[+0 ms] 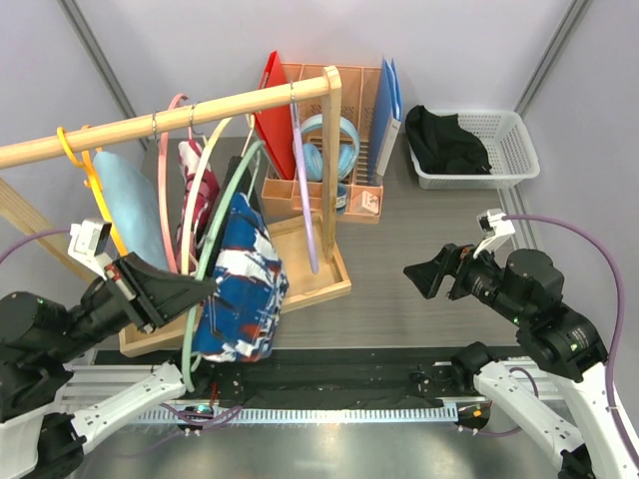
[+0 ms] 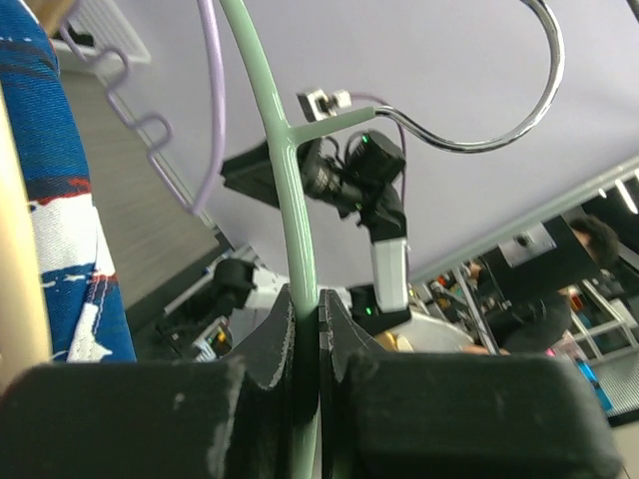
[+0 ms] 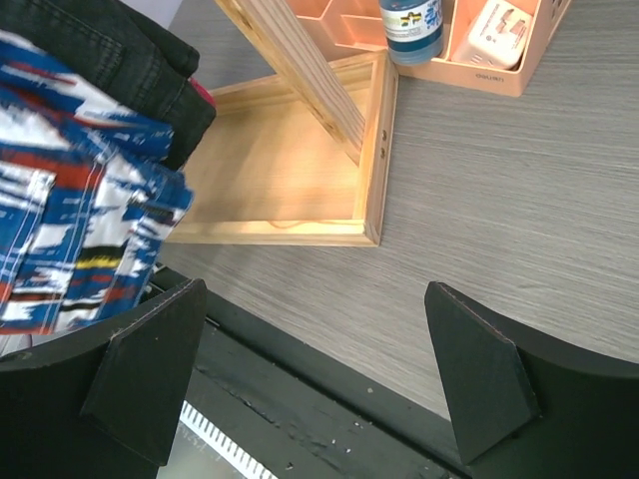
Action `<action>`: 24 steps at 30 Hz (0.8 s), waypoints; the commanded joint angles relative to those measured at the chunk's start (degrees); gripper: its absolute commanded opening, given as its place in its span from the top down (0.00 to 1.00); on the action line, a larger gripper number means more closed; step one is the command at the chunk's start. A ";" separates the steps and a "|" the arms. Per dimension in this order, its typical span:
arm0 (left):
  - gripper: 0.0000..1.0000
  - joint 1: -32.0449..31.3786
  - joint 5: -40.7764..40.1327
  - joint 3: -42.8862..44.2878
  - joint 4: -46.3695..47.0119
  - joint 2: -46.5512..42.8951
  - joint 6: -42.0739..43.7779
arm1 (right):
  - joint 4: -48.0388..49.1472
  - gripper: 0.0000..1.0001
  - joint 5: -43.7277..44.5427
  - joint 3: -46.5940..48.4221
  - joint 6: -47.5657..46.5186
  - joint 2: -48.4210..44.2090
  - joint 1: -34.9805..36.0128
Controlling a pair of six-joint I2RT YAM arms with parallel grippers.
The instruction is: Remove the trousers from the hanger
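The dark blue trousers [image 1: 240, 294] with white and red streaks hang folded over a pale green hanger [image 1: 215, 239]. My left gripper [image 1: 203, 289] is shut on that hanger's green rod [image 2: 300, 249], just left of the cloth [image 2: 60, 200]. In the left wrist view the hanger's metal hook [image 2: 539, 70] rests on nothing. The black trousers [image 1: 446, 140] lie in a white basket [image 1: 514, 150] at the back right. My right gripper [image 1: 427, 275] hovers open over the table, right of the wooden base, with nothing between its fingers [image 3: 315, 291]. The blue trousers [image 3: 70, 230] show at its left.
A wooden rail [image 1: 130, 128] carries a yellow hanger with light-blue cloth [image 1: 130, 210] and a pink hanger with a floral garment [image 1: 193, 185]. Its upright stands in a wooden tray [image 1: 318, 279]. An orange organiser [image 1: 364, 130] with headphones [image 1: 329, 145] sits behind.
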 commanded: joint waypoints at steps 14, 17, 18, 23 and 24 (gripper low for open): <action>1.00 -0.14 18.76 -1.99 -8.29 -5.92 -1.80 | -1.93 0.03 2.83 -3.11 -1.31 -1.26 0.22; 1.00 -0.14 21.92 -6.28 -6.46 -6.97 -3.73 | -2.98 0.04 4.14 -3.11 -1.48 -2.05 0.22; 1.00 -0.14 22.81 -8.21 -5.06 -7.41 -4.87 | -3.07 0.04 5.19 -3.11 -1.31 -2.31 0.22; 1.00 -0.05 29.40 -22.54 8.47 -8.74 -12.95 | -2.98 0.03 7.40 -1.79 0.89 -3.37 0.22; 1.00 -0.14 32.02 -23.77 10.32 -8.21 -13.66 | -2.98 0.03 9.83 -1.01 0.98 -3.37 0.22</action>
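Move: The green hanger is already pinched in the left hand, its blue patterned trousers some 15 cm below, about 5 cm ahead and 3 cm to the right. The open right gripper, their likely destination, is roughly 36 cm right, 9 cm ahead and 18 cm lower. From the left hand, the cream hanger is about 13 cm ahead and 3 cm left, the empty lilac hanger 19 cm ahead and 13 cm right, both some 8 cm lower. The right hand has the trousers about 33 cm to its left, 4 cm back and 3 cm higher. Keeping its pinch on the green hanger, the left hand drags hanger and trousers clear of the rack, back about 6 cm early on and then mainly down, some 10 cm in all, turning about 20 degrees clockwise and tipping as it sinks. The right hand stays wide open and empty, sinking some 3 cm, then edging right. ##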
